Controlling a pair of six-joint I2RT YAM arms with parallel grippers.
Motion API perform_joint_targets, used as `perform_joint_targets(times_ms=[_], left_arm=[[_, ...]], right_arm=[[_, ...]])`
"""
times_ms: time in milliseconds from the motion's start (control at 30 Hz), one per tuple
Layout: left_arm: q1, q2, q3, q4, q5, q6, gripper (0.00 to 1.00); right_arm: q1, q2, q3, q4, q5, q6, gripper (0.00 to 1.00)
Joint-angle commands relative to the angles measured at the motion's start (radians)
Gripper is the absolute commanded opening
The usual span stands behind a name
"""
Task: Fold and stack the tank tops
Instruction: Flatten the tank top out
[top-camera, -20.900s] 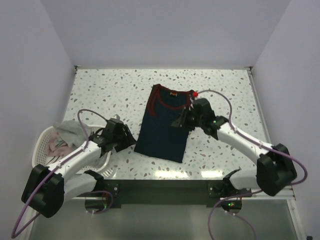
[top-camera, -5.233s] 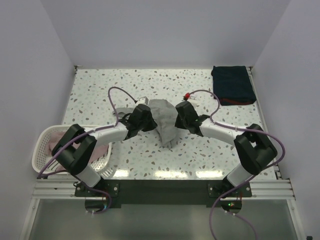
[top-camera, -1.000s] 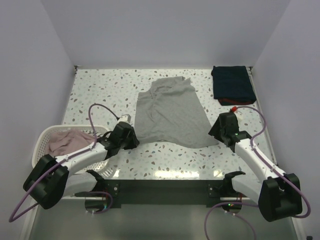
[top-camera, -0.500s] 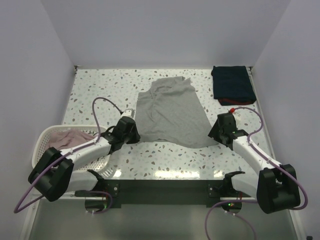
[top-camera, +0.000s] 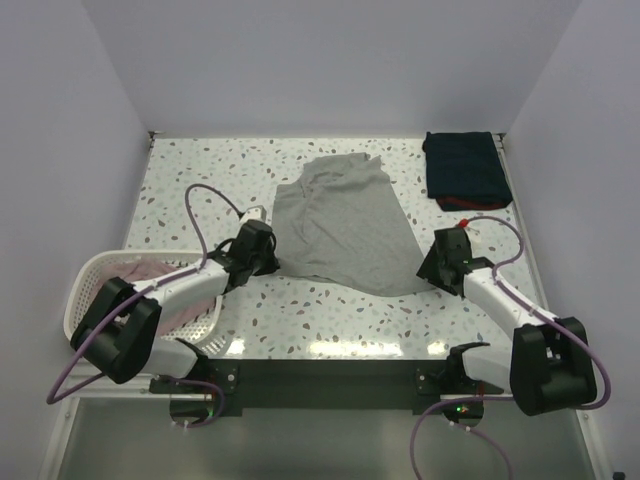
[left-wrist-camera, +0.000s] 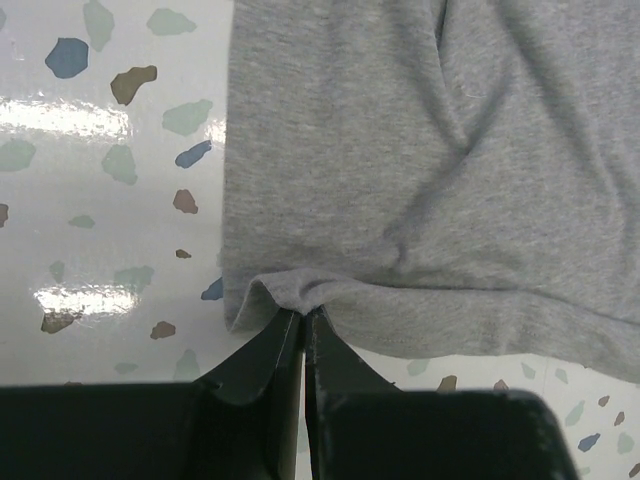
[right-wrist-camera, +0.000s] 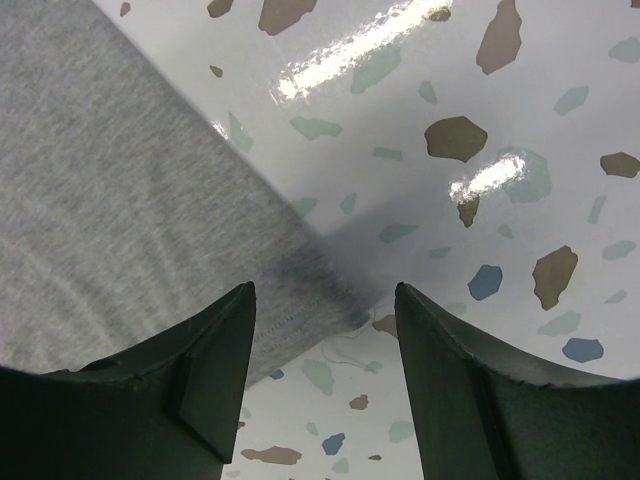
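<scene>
A grey tank top (top-camera: 343, 225) lies spread flat in the middle of the table, hem toward me. My left gripper (top-camera: 270, 258) is shut on the hem at its near left corner (left-wrist-camera: 300, 295), where the cloth bunches up between the closed tips. Over the hem's near right corner (right-wrist-camera: 320, 290) my right gripper (top-camera: 432, 268) stands open, a finger on each side and nothing held. At the back right sits a folded navy tank top (top-camera: 464, 168) with dark red trim. A pale pinkish tank top (top-camera: 150, 275) lies in the basket.
A white slotted basket (top-camera: 85, 300) stands at the near left edge beside the left arm. The speckled table (top-camera: 200, 180) ends at walls on the left, back and right. Purple cables loop over both arms.
My left gripper moved forward to the grey top's near left corner and shut on the hem. The right gripper moved far across and down to the near right corner and opened wider.
</scene>
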Motion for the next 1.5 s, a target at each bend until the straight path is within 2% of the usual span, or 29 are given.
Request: perform_joint_targets(times_ms=[0, 200, 300, 333, 400, 433, 533, 733, 833, 1033, 1167, 1233, 1267, 1367, 1467], left_arm=[[0.014, 0.000, 0.041, 0.019, 0.001, -0.019, 0.07], [0.039, -0.006, 0.041, 0.016, 0.044, -0.017, 0.07], [0.046, -0.026, 0.038, 0.011, 0.072, -0.019, 0.08], [0.051, -0.031, 0.038, 0.008, 0.088, -0.019, 0.08], [0.057, -0.043, 0.041, 0.001, 0.105, -0.024, 0.08], [0.057, -0.046, 0.042, -0.003, 0.124, -0.025, 0.08], [0.059, -0.058, 0.058, -0.038, 0.171, -0.037, 0.08], [0.060, -0.107, 0.087, -0.211, 0.259, -0.096, 0.03], [0.071, -0.144, 0.065, -0.300, 0.295, -0.146, 0.03], [0.075, -0.264, -0.068, -0.342, 0.414, -0.238, 0.03], [0.074, -0.270, -0.152, -0.317, 0.453, -0.235, 0.06], [0.071, -0.267, -0.172, -0.280, 0.489, -0.226, 0.12], [0.069, -0.272, -0.189, -0.264, 0.498, -0.218, 0.22], [0.068, -0.299, -0.195, -0.231, 0.523, -0.197, 0.41], [0.062, -0.331, -0.185, -0.257, 0.504, -0.185, 0.46]], right_arm=[[-0.005, 0.006, 0.005, -0.012, -0.021, -0.021, 0.62], [-0.005, 0.033, 0.014, -0.028, -0.033, -0.024, 0.56], [-0.007, 0.043, 0.015, -0.029, -0.038, -0.022, 0.42], [-0.005, 0.048, 0.017, -0.029, -0.039, -0.022, 0.32], [-0.007, 0.063, 0.022, -0.028, -0.043, -0.022, 0.21], [-0.007, 0.068, 0.025, -0.028, -0.044, -0.025, 0.12], [-0.010, 0.072, 0.063, -0.058, -0.018, -0.041, 0.00], [-0.034, 0.005, 0.224, -0.178, 0.065, -0.097, 0.00], [-0.077, -0.001, 0.305, -0.225, 0.048, -0.130, 0.00], [-0.120, -0.020, 0.351, -0.262, 0.040, -0.162, 0.00], [-0.123, 0.009, 0.328, -0.250, -0.012, -0.156, 0.00], [-0.123, 0.016, 0.293, -0.230, -0.029, -0.145, 0.00], [-0.123, 0.014, 0.279, -0.206, -0.032, -0.142, 0.00], [-0.123, 0.028, 0.258, -0.192, -0.036, -0.139, 0.00], [-0.125, 0.046, 0.246, -0.173, -0.042, -0.139, 0.00]])
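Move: My left hand already holds the grey tank top's near-left corner, low over the table; its laying spot is bare table some 14 cm back, 1 cm right and 3 cm below. From that hand the laundry basket's middle is about 9 cm back and 39 cm left. The near-right corner lies roughly 1 cm back and 2 cm beneath my open right fingers, straight in line sideways; the folded dark tank top is about 34 cm ahead and 11 cm right of that hand. I dip my right fingers slightly, shut them on the near-right corner, then raise it some 10 cm, forward and a little right, and let it sink about halfway back, still pinched. Meanwhile my left hand lifts its corner slightly, draws it about 13 cm back towards the base and down to the table, tipping the fingers steeper, and opens to let go. ##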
